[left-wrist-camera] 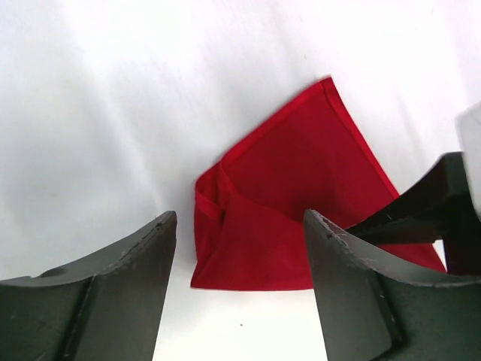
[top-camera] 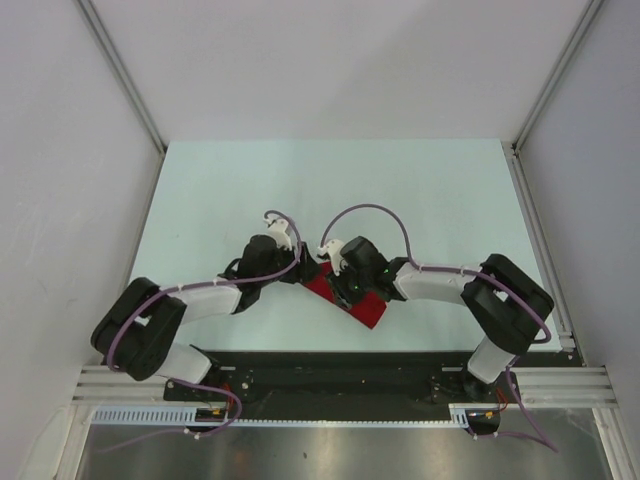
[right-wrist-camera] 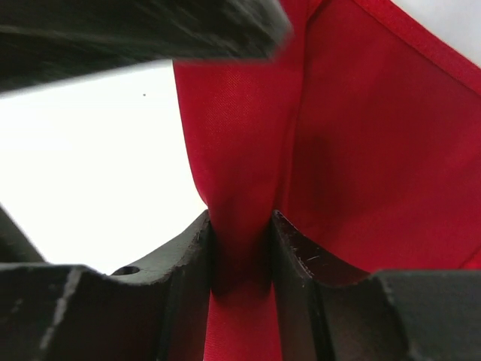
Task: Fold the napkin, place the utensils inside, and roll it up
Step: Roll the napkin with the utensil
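The red napkin (top-camera: 366,309) lies folded on the pale table, between the two arms. In the left wrist view the napkin (left-wrist-camera: 301,173) shows a folded corner and hemmed edges. My left gripper (left-wrist-camera: 240,214) hangs open just above its near edge, with nothing between the fingers. My right gripper (right-wrist-camera: 240,218) is shut on a pinched ridge of the napkin (right-wrist-camera: 376,150), the cloth squeezed between both pads. From above, the left gripper (top-camera: 303,266) and right gripper (top-camera: 335,276) sit close together over the napkin's upper left end. The utensils are hidden or out of view.
The pale green table (top-camera: 250,190) stretches away behind the arms. Metal frame rails (top-camera: 125,75) run along both sides, with grey walls beyond. A black base plate (top-camera: 330,370) spans the near edge. A finger of the left gripper (right-wrist-camera: 150,30) crosses the top of the right wrist view.
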`<action>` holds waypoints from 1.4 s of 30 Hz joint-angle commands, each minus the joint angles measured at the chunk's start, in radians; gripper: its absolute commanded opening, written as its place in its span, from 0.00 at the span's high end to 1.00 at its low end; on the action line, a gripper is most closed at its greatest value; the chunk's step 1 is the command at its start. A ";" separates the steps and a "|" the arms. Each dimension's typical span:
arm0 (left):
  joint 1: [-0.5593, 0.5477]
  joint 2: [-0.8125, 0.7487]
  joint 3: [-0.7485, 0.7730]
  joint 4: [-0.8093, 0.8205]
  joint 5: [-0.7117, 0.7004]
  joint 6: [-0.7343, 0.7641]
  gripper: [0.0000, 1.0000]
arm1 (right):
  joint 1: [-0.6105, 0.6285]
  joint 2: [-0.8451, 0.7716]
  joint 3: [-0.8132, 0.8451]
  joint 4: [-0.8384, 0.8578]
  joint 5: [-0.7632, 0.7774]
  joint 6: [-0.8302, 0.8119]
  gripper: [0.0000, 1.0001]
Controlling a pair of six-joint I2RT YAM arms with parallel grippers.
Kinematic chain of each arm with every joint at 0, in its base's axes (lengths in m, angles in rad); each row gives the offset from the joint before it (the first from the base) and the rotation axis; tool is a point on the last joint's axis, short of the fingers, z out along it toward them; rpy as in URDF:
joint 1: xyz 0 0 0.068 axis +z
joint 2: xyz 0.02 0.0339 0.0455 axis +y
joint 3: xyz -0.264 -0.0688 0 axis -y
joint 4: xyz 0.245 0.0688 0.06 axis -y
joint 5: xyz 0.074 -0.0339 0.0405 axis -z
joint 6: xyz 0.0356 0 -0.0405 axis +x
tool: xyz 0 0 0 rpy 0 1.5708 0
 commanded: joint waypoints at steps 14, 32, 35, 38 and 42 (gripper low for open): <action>0.019 -0.149 -0.110 -0.004 -0.041 -0.008 0.25 | -0.171 0.149 -0.040 0.040 -0.557 0.136 0.62; 0.019 0.084 -0.104 0.199 0.082 -0.093 0.61 | -0.217 0.182 -0.083 0.106 -0.600 0.136 0.62; 0.019 0.092 -0.096 0.199 0.097 -0.096 0.76 | -0.215 0.143 -0.070 0.078 -0.559 0.126 0.56; 0.020 0.084 -0.081 0.168 0.107 -0.088 0.83 | -0.212 0.051 -0.037 -0.026 -0.477 0.118 0.40; 0.019 0.081 -0.046 0.107 0.122 -0.071 0.83 | -0.163 -0.091 0.037 -0.132 -0.255 0.100 0.36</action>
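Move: The napkin roll's left end lies below the open left gripper, about 2 cm back, level sideways and some 4 cm down. The flat napkin's far corner is roughly 4 cm ahead of that hand and 8 cm to its right. The right gripper already pinches the middle of the roll; from there the left end is about 4 cm ahead and 9 cm left, and the roll's near right end some 5 cm back and 6 cm right. Keep the right gripper's pinch on the roll and twist that wrist some 30 degrees, so its fingers swing back and flatten towards the left, then open them and start lifting. Meanwhile loop the left gripper up and out to the left, then back, down about 5 cm and right again onto the roll's left end, and close its fingers on it. ##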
